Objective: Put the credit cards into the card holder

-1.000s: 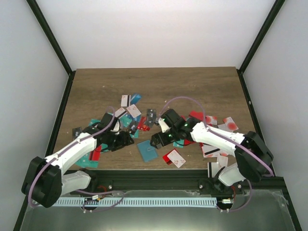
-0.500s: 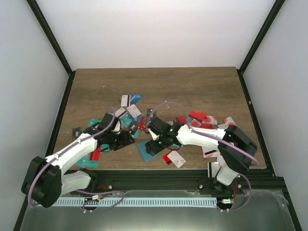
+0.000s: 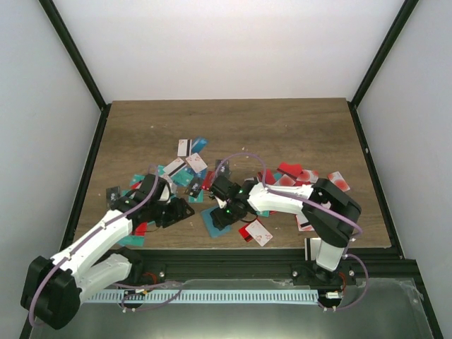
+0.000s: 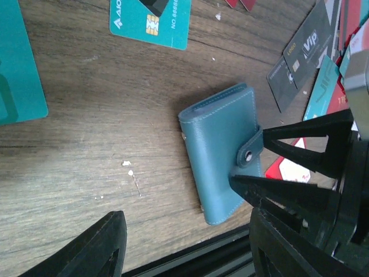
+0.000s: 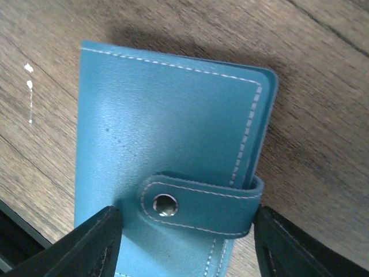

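The card holder (image 3: 214,226) is a closed teal-blue pouch lying on the wood near the front edge, its clasp tab (image 5: 199,205) snapped. My right gripper (image 3: 224,210) is down over it. In the right wrist view the jaws of that gripper (image 5: 187,242) stand open astride the clasp tab, one finger over the holder's face (image 5: 173,115) and the other at its folded edge. My left gripper (image 3: 180,210) is open just left of the holder (image 4: 222,153), with bare wood between its fingers (image 4: 98,248). Credit cards (image 3: 192,162) lie scattered around both arms.
A teal card (image 4: 150,20) and black cards (image 4: 300,57) lie beyond the holder. A red and white card (image 3: 256,232) sits right of it. Red cards (image 3: 289,171) are piled at the right. The black front rail (image 4: 173,266) runs close below the holder.
My right gripper has swung left and come down over the card holder, its jaws narrowing. My left gripper has drawn back slightly to the left and narrowed a little.
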Robot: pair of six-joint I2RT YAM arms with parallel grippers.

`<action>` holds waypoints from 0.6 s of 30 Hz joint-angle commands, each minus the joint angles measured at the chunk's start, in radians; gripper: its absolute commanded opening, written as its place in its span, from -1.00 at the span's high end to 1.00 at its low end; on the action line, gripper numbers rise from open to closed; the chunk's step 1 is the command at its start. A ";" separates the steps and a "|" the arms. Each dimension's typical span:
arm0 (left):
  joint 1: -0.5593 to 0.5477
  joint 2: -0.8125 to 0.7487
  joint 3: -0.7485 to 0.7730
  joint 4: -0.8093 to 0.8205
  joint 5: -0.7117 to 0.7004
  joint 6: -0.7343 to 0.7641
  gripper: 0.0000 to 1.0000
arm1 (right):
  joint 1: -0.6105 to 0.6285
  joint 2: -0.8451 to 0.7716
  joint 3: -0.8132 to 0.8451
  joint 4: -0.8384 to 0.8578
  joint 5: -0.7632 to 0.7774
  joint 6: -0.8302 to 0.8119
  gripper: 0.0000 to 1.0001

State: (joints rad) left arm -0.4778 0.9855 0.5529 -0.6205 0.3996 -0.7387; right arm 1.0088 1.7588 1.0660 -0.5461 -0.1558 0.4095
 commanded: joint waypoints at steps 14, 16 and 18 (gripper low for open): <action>-0.004 -0.016 -0.075 0.077 0.106 0.000 -0.21 | 0.009 -0.065 -0.090 0.149 -0.128 0.144 0.10; -0.005 -0.006 -0.115 0.154 0.132 -0.028 -0.21 | 0.008 -0.086 -0.124 0.186 -0.154 0.163 0.11; -0.007 0.008 -0.157 0.250 0.164 -0.065 -0.21 | 0.008 -0.092 -0.156 0.214 -0.173 0.178 0.11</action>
State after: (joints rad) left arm -0.4786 0.9726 0.4618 -0.5423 0.4995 -0.7498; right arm 1.0096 1.7096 0.9508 -0.4110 -0.2741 0.5407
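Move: The blue card holder's middle lies about 3 cm left and 1 cm ahead of the right hand, a couple of centimetres below its fingertips. From the right hand, the white card lies some 12 cm right and 3 cm back, and the teal card about 8 cm left and 8 cm ahead. From the left hand, the holder is about 8 cm right, 1 cm back and 6 cm lower. Right hand shifts left, then back 2 cm, narrowing its fingers at the holder's edge; left backs, then dips. ##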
